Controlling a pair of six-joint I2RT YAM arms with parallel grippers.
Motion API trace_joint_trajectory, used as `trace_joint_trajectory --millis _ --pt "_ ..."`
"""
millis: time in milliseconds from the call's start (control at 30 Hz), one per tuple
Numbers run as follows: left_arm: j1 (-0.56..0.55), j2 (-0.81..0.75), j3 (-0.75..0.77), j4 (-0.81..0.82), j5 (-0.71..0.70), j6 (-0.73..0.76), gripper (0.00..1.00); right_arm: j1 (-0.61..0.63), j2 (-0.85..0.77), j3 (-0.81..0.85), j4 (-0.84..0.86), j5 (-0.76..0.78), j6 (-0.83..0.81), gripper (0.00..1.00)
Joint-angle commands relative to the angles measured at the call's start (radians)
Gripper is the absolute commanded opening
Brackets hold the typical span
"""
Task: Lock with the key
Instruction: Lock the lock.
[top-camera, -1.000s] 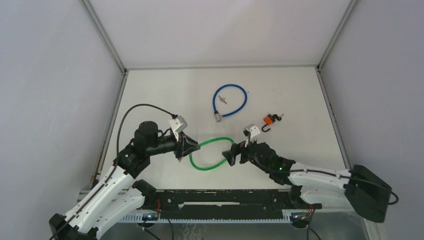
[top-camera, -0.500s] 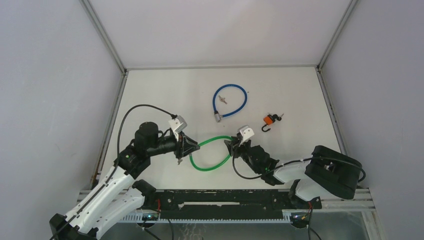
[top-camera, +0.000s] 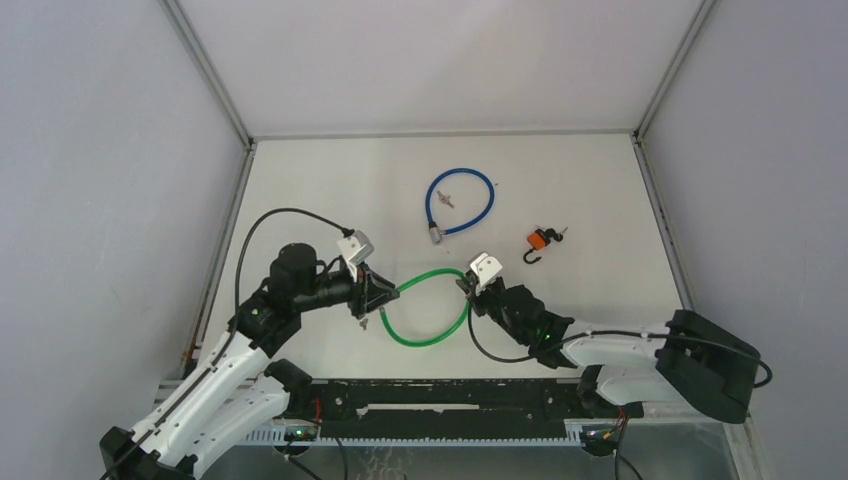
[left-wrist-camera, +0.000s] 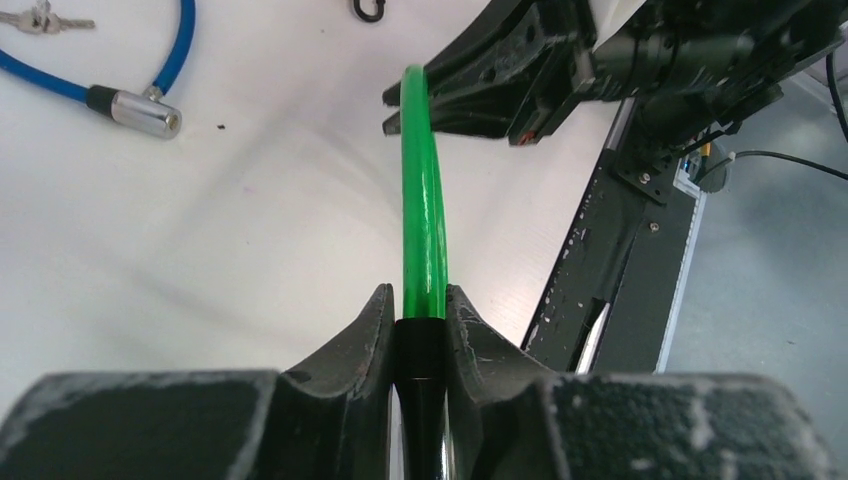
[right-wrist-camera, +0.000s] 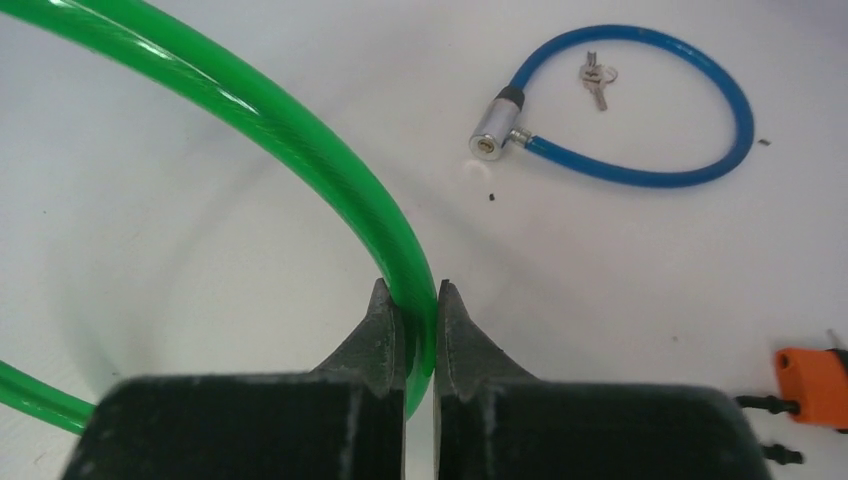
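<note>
A green cable lock (top-camera: 425, 343) loops across the table between my two grippers. My left gripper (top-camera: 385, 293) is shut on its black end piece (left-wrist-camera: 420, 345), and the green cable (left-wrist-camera: 422, 190) runs straight out from the jaws. A small metal piece, perhaps the key (top-camera: 362, 322), hangs just under that gripper. My right gripper (top-camera: 468, 288) is shut on the cable's other side, the green cable (right-wrist-camera: 300, 130) pinched between its fingertips (right-wrist-camera: 412, 290). In the left wrist view the right gripper (left-wrist-camera: 470, 95) sits at the cable's far end.
A blue cable lock (top-camera: 488, 205) with a silver cylinder (top-camera: 435, 233) and keys (top-camera: 446, 198) inside its loop lies farther back. An orange clip with a black hook (top-camera: 540, 240) lies to the right. The black rail (top-camera: 450, 395) runs along the near edge.
My right gripper was open beside the green loop; it has moved up to the cable's right side and shut on it. The left gripper kept its hold.
</note>
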Motion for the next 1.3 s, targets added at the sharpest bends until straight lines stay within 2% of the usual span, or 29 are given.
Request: trace_joint_trajectory --millis 0,167,500,600,700,900,1033,1200,1267 --pt "0.002 0.027 0.038 -0.039 0.027 0.016 0.21 -0.018 -0.150 0.098 -0.091 -0.122 -0.044 0.00" --pt "0.002 0.056 0.044 -0.046 0.055 0.018 0.34 -0.070 -0.283 0.152 -0.281 -0.246 -0.073 0.00" --pt "0.001 0.075 0.078 -0.080 0.060 0.039 0.44 -0.070 -0.332 0.268 -0.517 -0.330 -0.154 0.00" --pt "0.001 0.074 0.093 -0.094 0.048 0.044 0.48 -0.065 -0.325 0.284 -0.545 -0.330 -0.173 0.00" --pt "0.000 0.069 0.104 -0.105 0.041 0.043 0.60 -0.064 -0.319 0.292 -0.557 -0.330 -0.183 0.00" --pt "0.009 0.037 0.132 -0.140 0.032 0.020 0.72 -0.067 -0.320 0.297 -0.567 -0.330 -0.188 0.00" --pt "0.038 0.033 0.140 -0.195 0.030 0.001 0.77 -0.067 -0.320 0.301 -0.576 -0.356 -0.190 0.00" --pt "0.065 -0.021 0.145 -0.227 0.013 -0.037 0.97 -0.070 -0.317 0.301 -0.583 -0.351 -0.192 0.00" --pt "0.065 -0.050 0.146 -0.243 -0.001 -0.051 1.00 -0.070 -0.317 0.301 -0.583 -0.350 -0.191 0.00"
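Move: My left fingers hold the green lock's black sleeve. The lock body lies about 4 cm to their left and 1 cm back, with its keys hanging some 6 cm left, 3 back and 4 below. My right hand pinches the green cable. From there the lock body is about 18 cm left, 6 back and 8 higher, the blue lock's cylinder some 18 cm ahead, 5 left and 9 below, and the orange padlock 16 ahead, 18 right. I spread my left fingers wide and let go of the green lock's sleeve, sinking about 3 cm, rising back up, then easing a couple of centimetres left towards the lock body. My right hand keeps its pinch on the cable, lifts about 6 cm in the first half and draws back some 3 cm towards my base, turning about 15 degrees counter-clockwise. ##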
